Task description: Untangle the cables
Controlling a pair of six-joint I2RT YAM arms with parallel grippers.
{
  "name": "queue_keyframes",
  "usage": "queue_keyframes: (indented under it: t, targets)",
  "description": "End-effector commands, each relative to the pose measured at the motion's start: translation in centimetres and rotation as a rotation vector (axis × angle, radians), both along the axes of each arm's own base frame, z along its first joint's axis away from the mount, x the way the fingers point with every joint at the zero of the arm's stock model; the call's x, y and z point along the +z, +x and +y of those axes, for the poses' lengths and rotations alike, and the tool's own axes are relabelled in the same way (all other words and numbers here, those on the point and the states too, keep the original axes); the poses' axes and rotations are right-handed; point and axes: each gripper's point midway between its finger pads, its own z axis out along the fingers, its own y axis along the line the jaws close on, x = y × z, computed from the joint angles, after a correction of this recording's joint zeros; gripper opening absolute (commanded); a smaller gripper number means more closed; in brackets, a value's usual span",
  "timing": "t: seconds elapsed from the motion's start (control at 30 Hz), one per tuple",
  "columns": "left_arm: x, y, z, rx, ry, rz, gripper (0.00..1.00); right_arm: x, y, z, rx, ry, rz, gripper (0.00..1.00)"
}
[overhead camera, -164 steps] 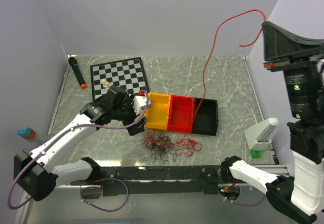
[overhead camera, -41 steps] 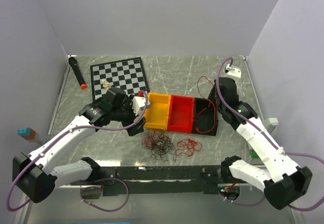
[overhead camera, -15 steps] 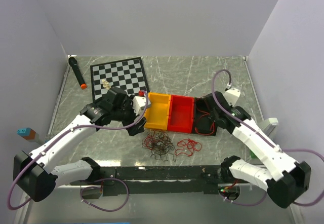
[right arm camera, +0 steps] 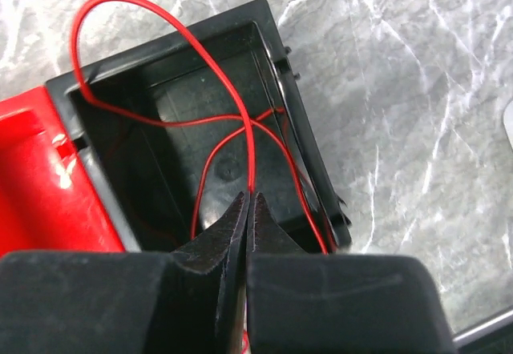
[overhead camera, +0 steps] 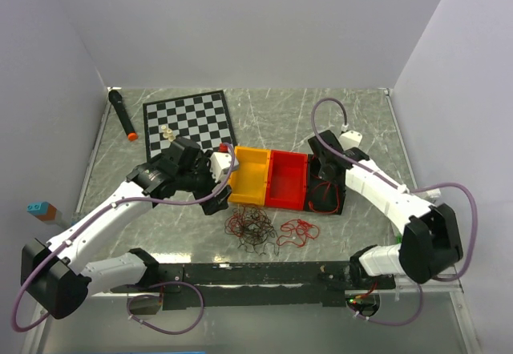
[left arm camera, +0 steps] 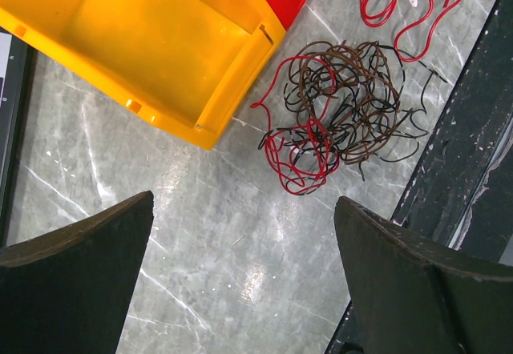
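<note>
The cables point(overhead camera: 252, 230) lie as a tangle of red, black and brown wires on the table in front of the bins, also seen in the left wrist view point(left arm camera: 337, 106). A loose red cable point(overhead camera: 298, 231) curls just right of the tangle. My left gripper point(left arm camera: 244, 210) hovers wide open and empty over bare table beside the yellow bin point(left arm camera: 152, 42). My right gripper point(right arm camera: 250, 198) is shut on another red cable point(right arm camera: 136, 0), whose loops hang over the black bin's opening. In the top view that gripper point(overhead camera: 323, 184) is above the black bin point(overhead camera: 341, 186).
Yellow point(overhead camera: 250, 175), red point(overhead camera: 286, 179) and black bins stand in a row at the table's middle. A chessboard point(overhead camera: 188, 122) with small pieces and a black microphone point(overhead camera: 120, 114) lie at the back left. A white object point(overhead camera: 433, 192) sits at the right edge.
My right arm has come down from high up with the red cable and lowered it toward the black bin, shifting left over it. The left arm has not moved.
</note>
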Motion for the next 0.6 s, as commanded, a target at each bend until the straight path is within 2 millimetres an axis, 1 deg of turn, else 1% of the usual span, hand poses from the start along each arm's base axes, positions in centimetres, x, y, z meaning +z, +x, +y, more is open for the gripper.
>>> queue_keyframes:
  t: [0.0,0.13,0.3,0.37,0.57]
  targets:
    - [1.0,0.2,-0.1,0.000,-0.028,-0.036,0.99,0.3,2.5,0.5,-0.005,0.022,-0.041,0.00]
    - [0.9,0.3,-0.1,-0.004,-0.027,-0.041,0.99,-0.4,3.3,0.4,-0.015,0.011,-0.029,0.00]
    - [0.8,0.3,-0.1,-0.004,-0.026,-0.039,0.99,-1.9,3.9,1.2,-0.021,0.073,-0.009,0.00]
    - [0.8,0.3,-0.1,-0.002,-0.025,-0.040,0.99,-2.7,4.0,1.5,-0.021,0.083,0.007,0.00]
    - [0.8,0.4,-0.1,-0.001,-0.023,-0.037,0.99,-5.0,3.3,1.4,-0.037,0.078,0.056,0.00]
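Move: The right hand already holds the red cable over the black box, whose middle lies roughly 9 cm below it, about 1 cm ahead and 1 cm left. The red box is some 13 cm left and 1 cm ahead. The loose red cable lies about 14 cm back and 10 cm left, the brown-black tangle about 12 cm back and 24 cm left. From the idle left hand the black box is some 29 cm right and 3 cm ahead, 15 cm below. Its closed fingertips still pinching the red cable, the right hand lowers it towards the black box's floor, sinking about 5 cm while easing some 3 cm forward, with a slight drift left late on. The wrist barely turns. ##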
